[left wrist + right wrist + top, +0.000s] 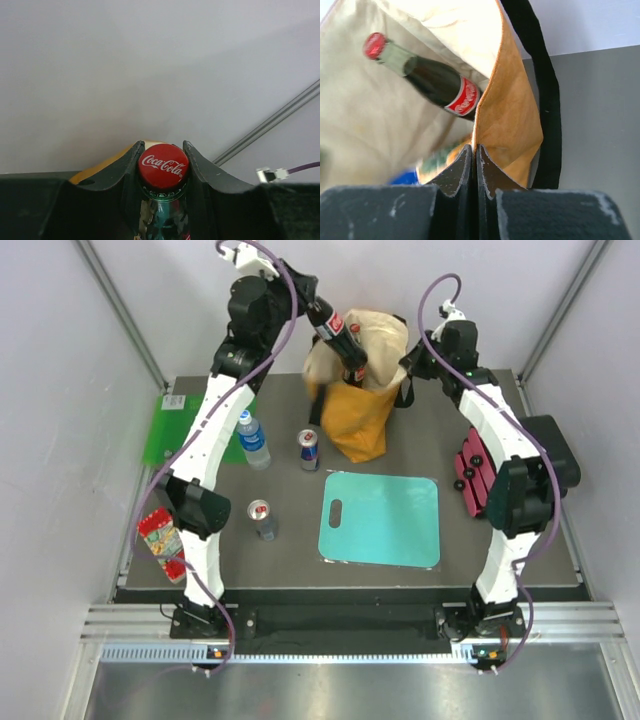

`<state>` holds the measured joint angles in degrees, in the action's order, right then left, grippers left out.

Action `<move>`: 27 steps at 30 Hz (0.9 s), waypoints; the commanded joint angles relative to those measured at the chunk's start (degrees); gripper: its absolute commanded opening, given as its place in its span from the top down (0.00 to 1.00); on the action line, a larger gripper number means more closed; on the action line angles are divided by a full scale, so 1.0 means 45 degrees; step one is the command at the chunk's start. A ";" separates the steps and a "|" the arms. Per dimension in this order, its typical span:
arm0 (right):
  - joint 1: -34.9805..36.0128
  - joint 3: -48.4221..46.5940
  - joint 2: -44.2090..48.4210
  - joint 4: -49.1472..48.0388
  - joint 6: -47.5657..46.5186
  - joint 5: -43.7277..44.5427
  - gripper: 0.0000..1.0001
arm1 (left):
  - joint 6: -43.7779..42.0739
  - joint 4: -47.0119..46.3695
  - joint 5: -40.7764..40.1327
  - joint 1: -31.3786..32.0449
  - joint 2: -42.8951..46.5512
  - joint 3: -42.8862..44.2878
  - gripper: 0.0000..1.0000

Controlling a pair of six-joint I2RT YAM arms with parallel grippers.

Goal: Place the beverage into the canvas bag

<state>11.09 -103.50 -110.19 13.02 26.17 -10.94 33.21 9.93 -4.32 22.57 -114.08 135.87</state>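
Observation:
The beverage is a glass Coca-Cola bottle [340, 338] with a red cap [163, 166]. My left gripper [322, 312] is shut on its neck and holds it tilted over the mouth of the canvas bag [362, 420]. In the right wrist view another Coca-Cola bottle [437, 82] slants across the pale cream lining [365, 120], its base hidden behind the mustard wall [512, 115]. My right gripper [474, 150] is shut on the bag's rim and holds it up, next to a black strap [542, 95]. Blurred blue and green things lie deep inside the bag.
A water bottle [254, 440], a Red Bull can [309, 450] and another can [263, 520] stand left of the bag. A teal cutting board [381, 518] lies in front. A green board [178, 430], a red snack pack [163, 540] and a red rack [472, 475] sit along the table's sides.

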 commanded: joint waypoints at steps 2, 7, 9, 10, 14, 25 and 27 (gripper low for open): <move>0.0289 -0.0477 0.1459 -0.0743 0.0472 -0.1277 1.00 | -0.0660 -0.2930 -0.0193 0.0083 -0.0292 0.0686 1.00; 0.0503 0.0226 0.2142 -0.1602 0.0823 -0.1885 1.00 | -0.1559 -0.3106 -0.0174 0.0102 -0.0819 0.0450 1.00; 0.0543 0.0460 0.2337 -0.1778 0.0824 -0.2002 1.00 | -0.2064 -0.3145 -0.0232 0.0160 -0.1093 0.0412 1.00; 0.0582 0.0500 0.2397 -0.1818 0.0844 -0.1983 1.00 | -0.2339 -0.3145 -0.0251 0.0219 -0.1190 0.0373 1.00; 0.0601 0.0909 0.2631 -0.1779 0.0649 -0.1613 1.00 | -0.3433 -0.2911 -0.0467 0.0317 -0.1484 0.0236 1.00; 0.0056 0.0677 0.1695 -0.1232 0.0687 -0.0401 1.00 | -0.5816 -0.3457 -0.1013 0.0356 -0.1776 -0.0761 1.00; -0.0101 0.0404 0.1403 -0.1058 0.0881 -0.0440 1.00 | -0.6091 -0.3711 -0.1150 0.0395 -0.1894 -0.0761 1.00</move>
<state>12.86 -97.89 -104.66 12.88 28.56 -14.70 9.61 9.65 -7.42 24.10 -124.79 129.99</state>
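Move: The bag's mouth lies about 25 cm below the left hand, 12 to its right and 4 ahead; that hand holds a cola bottle by its cap. The bottle already in the bag is about 10 cm right, 4 ahead and 28 below. The soda can stands 20 cm back, about level sideways and 46 below. The right hand pinches the bag's rim, with the mouth's middle about 9 cm left, 2 ahead and 2 below. Left hand carries the bottle 17 cm down and forward into the bag; right draws the pinched rim back. ##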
